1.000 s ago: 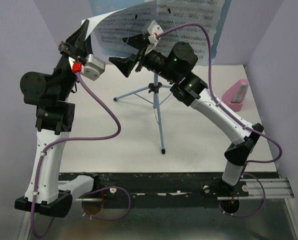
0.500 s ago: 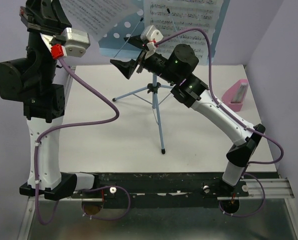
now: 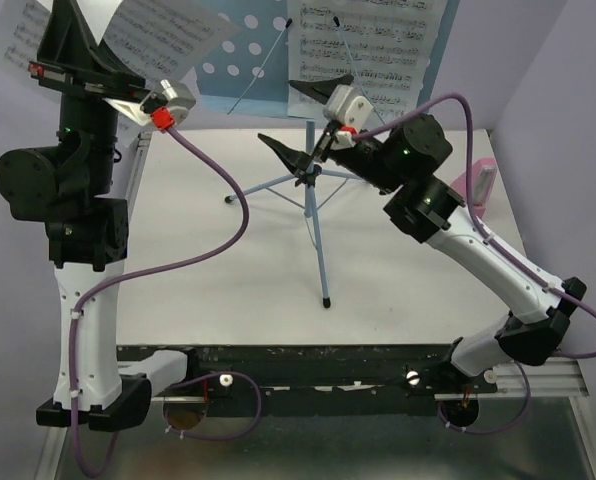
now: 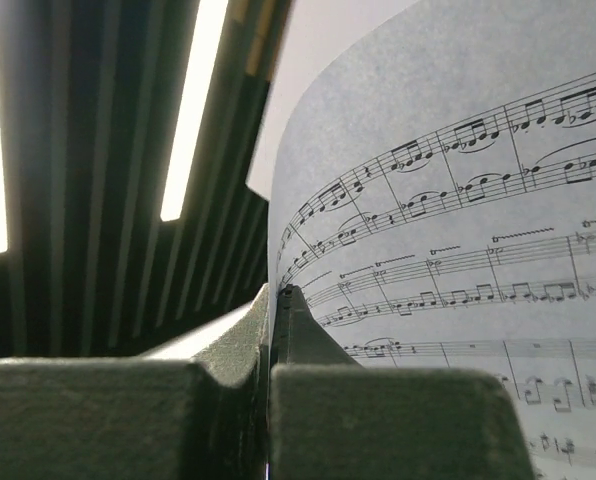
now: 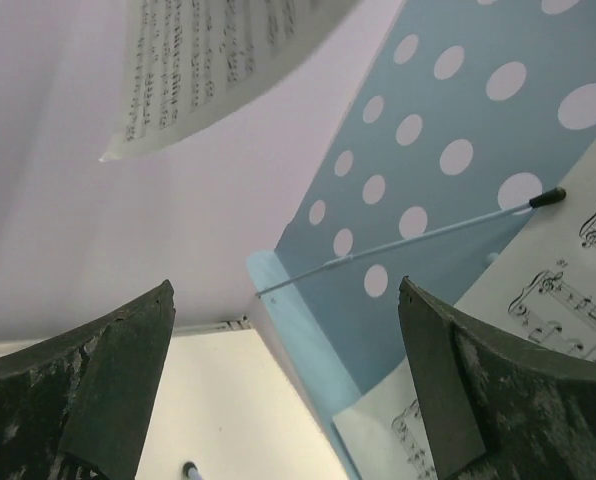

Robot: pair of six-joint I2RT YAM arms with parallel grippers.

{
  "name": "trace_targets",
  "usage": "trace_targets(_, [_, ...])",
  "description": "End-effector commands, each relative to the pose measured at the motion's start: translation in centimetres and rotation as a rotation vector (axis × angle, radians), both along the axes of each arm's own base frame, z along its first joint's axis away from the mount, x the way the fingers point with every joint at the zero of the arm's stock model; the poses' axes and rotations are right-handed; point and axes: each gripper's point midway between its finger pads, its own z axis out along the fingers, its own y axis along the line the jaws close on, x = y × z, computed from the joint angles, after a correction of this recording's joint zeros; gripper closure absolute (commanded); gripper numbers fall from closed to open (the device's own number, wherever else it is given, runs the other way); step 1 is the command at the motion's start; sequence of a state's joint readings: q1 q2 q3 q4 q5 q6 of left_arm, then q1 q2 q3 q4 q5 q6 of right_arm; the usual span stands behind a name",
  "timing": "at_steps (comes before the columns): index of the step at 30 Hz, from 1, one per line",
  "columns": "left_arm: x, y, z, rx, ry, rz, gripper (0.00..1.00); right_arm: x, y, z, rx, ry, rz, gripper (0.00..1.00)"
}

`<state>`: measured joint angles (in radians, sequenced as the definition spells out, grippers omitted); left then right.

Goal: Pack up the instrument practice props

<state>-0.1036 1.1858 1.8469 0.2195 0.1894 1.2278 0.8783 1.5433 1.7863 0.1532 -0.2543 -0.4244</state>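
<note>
The light-blue music stand (image 3: 246, 55) stands at the back centre on thin tripod legs (image 3: 319, 225). One white sheet-music page (image 3: 376, 40) still rests on its hole-punched desk (image 5: 448, 130). My left gripper (image 3: 68, 20) is raised high at the far left, shut on the edge of a second page (image 3: 163, 35), which curves away from the pinched jaws (image 4: 275, 295). My right gripper (image 3: 300, 122) hovers open in front of the stand's lower left edge, with nothing between its fingers (image 5: 286, 290). The pink metronome (image 3: 481, 180) sits at the right, partly hidden behind the right arm.
Purple walls (image 3: 563, 110) close in the white tabletop (image 3: 238, 290) on three sides. Purple cables (image 3: 218, 215) loop off both wrists. A black rail (image 3: 308, 365) runs along the near edge. A thin page-retainer rod (image 5: 418, 235) crosses the stand's desk.
The left arm has lifted up and to the left, drawing its page off the stand. The right gripper has backed away to the right and down, its jaws spreading a little wider.
</note>
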Motion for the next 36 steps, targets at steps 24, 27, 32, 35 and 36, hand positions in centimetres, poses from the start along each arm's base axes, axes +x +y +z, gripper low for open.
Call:
trace_targets(24, [3.5, -4.9, -44.6, -0.573, 1.252, -0.479, 1.0, -3.2, -4.8, -7.7, -0.208, 0.03, -0.045, 0.0])
trace_targets(27, [5.1, -6.2, -45.2, -0.65, 1.285, -0.559, 1.0, -3.2, -4.6, -7.6, -0.201, 0.037, -0.036, 0.01])
trace_targets(32, [7.4, -6.6, -44.2, -0.663, 1.351, -0.554, 1.0, -3.0, -4.6, -7.5, -0.198, 0.033, -0.038, 0.0])
trace_targets(35, [6.1, -6.6, -43.5, -0.663, 1.446, -0.537, 1.0, -2.8, -5.0, -7.5, -0.199, 0.012, -0.062, 0.01])
trace_targets(36, [5.1, -6.7, -43.1, -0.652, 1.461, -0.544, 1.0, -2.7, -5.2, -7.5, -0.199, 0.007, -0.077, 0.0])
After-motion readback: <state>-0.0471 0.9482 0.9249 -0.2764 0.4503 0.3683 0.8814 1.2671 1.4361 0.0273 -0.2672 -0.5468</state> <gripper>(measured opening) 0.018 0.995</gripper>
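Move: Some 72 cm below the left hand, which already pinches the loose music sheet, lies the clear table left of the stand, about 10 cm ahead and 8 cm to the right. The stand's tripod hub is roughly 24 cm ahead of that hand, 26 cm right and 56 cm down. From the open right hand, the same clear spot is about 7 cm ahead, 10 cm left and 55 cm down; the hub is 20 cm ahead, 6 cm right and 37 cm down. Swooping down nearly 50 cm towards the clear table, the left hand keeps its pinch on the sheet's edge and tips its fingers over by about 80 degrees, from pointing up to pointing down; it drifts left, then back rightward, ending farther forward. The right hand, wide open and empty, sinks and eases back and to the right, then hangs there. ##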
